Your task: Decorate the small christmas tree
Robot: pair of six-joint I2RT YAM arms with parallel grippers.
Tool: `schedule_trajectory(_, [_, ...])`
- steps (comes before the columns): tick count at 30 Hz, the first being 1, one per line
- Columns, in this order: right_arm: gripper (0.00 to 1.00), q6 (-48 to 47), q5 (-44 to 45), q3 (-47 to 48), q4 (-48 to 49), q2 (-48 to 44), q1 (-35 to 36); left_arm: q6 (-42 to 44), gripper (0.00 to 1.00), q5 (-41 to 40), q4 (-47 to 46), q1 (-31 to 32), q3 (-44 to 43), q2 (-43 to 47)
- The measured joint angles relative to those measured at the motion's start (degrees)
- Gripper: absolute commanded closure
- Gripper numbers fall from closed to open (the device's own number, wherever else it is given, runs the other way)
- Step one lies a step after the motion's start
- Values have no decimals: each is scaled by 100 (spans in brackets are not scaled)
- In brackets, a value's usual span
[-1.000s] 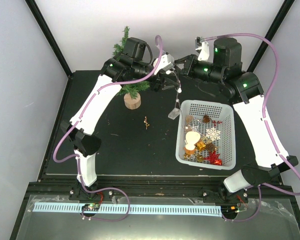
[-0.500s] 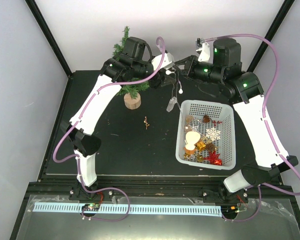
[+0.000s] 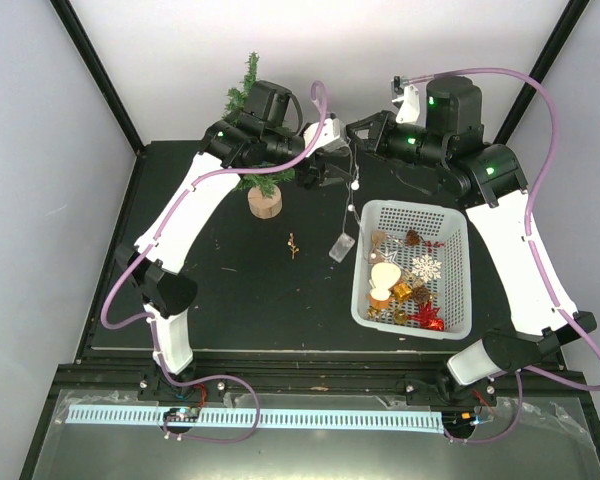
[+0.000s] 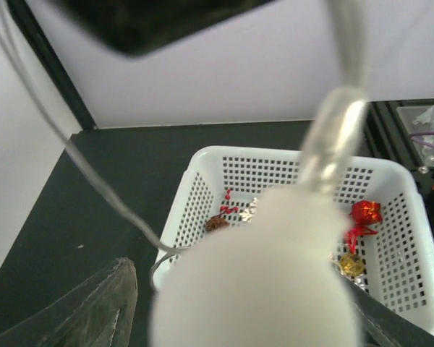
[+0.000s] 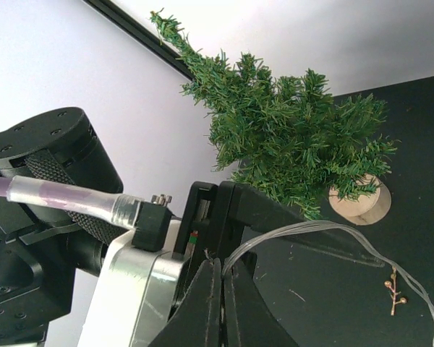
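Observation:
The small christmas tree (image 3: 252, 95) stands on its wood disc base (image 3: 264, 201) at the back left, partly behind my left arm; in the right wrist view the tree (image 5: 289, 137) fills the middle. A clear-wired light string (image 3: 352, 200) hangs between the two grippers, its clear end piece (image 3: 340, 247) low by the basket. My right gripper (image 3: 354, 130) is shut on the wire (image 5: 311, 231). My left gripper (image 3: 325, 172) stands open beside the string. A blurred white bulb (image 4: 253, 282) sits between its fingers (image 4: 94, 311).
A white basket (image 3: 412, 210) at the right holds several ornaments: red bows, gold pieces, a white snowflake. A small gold twig (image 3: 293, 244) lies on the black table between tree and basket. Black frame posts rise at both back corners.
The string's clear end piece has swung and now hangs lower, next to the basket's left wall. My left gripper has hardly moved. The right gripper has stayed put.

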State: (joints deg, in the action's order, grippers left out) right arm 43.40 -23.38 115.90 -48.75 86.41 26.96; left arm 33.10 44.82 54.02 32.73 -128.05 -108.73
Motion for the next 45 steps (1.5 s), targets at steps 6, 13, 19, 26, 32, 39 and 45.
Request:
schedule_trajectory(6, [99, 2, 0, 0, 4, 0, 0, -2, 37, 334, 48, 0, 0, 0])
schedule_trajectory(13, [99, 4, 2, -4, 68, 0, 0, -122, 58, 986, 87, 4, 0, 0])
schedule_trajectory(19, [99, 13, 2, -79, 122, -13, 0, -232, 88, 1438, 111, 101, 4, 0])
schedule_trajectory(26, [99, 22, 11, -109, 114, -24, 0, -120, 98, 1377, 221, 138, 4, 0])
schedule_trajectory(32, [99, 17, 9, -127, 74, -24, 0, -4, 98, 1117, 485, -111, -2, 11])
schedule_trajectory(39, [61, 44, -256, -297, 232, -48, 9, 57, 99, 973, 809, -734, -13, 487])
schedule_trajectory(45, [37, 20, -793, -699, 588, -190, 7, 323, 98, 774, 1250, -863, -251, 1056])
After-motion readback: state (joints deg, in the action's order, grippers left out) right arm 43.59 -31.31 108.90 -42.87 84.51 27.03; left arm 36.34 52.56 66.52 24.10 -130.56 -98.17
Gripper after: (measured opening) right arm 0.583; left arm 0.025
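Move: The light string hangs from the shut right fingers, and its bulb stretch hangs by the open left fingers: about 2 cm back of the left hand at its own height, and some 2 cm back and 8 cm below the right hand. From the left hand the tree is roughly 14 cm left and 9 cm ahead, the white basket about 17 cm right and 7 cm back, and the gold sprig some 8 cm left and 2 cm back. All three are lower down. The hanging light string is caught by the left hand, which swings back about 5 cm with its fingers closing until they pinch the wire. It returns forward a few centimetres, then draws the string some 9 cm left and rising, finally easing back too. The right hand holds almost still until late, then opens past halfway to release the string, drifting slightly left. ##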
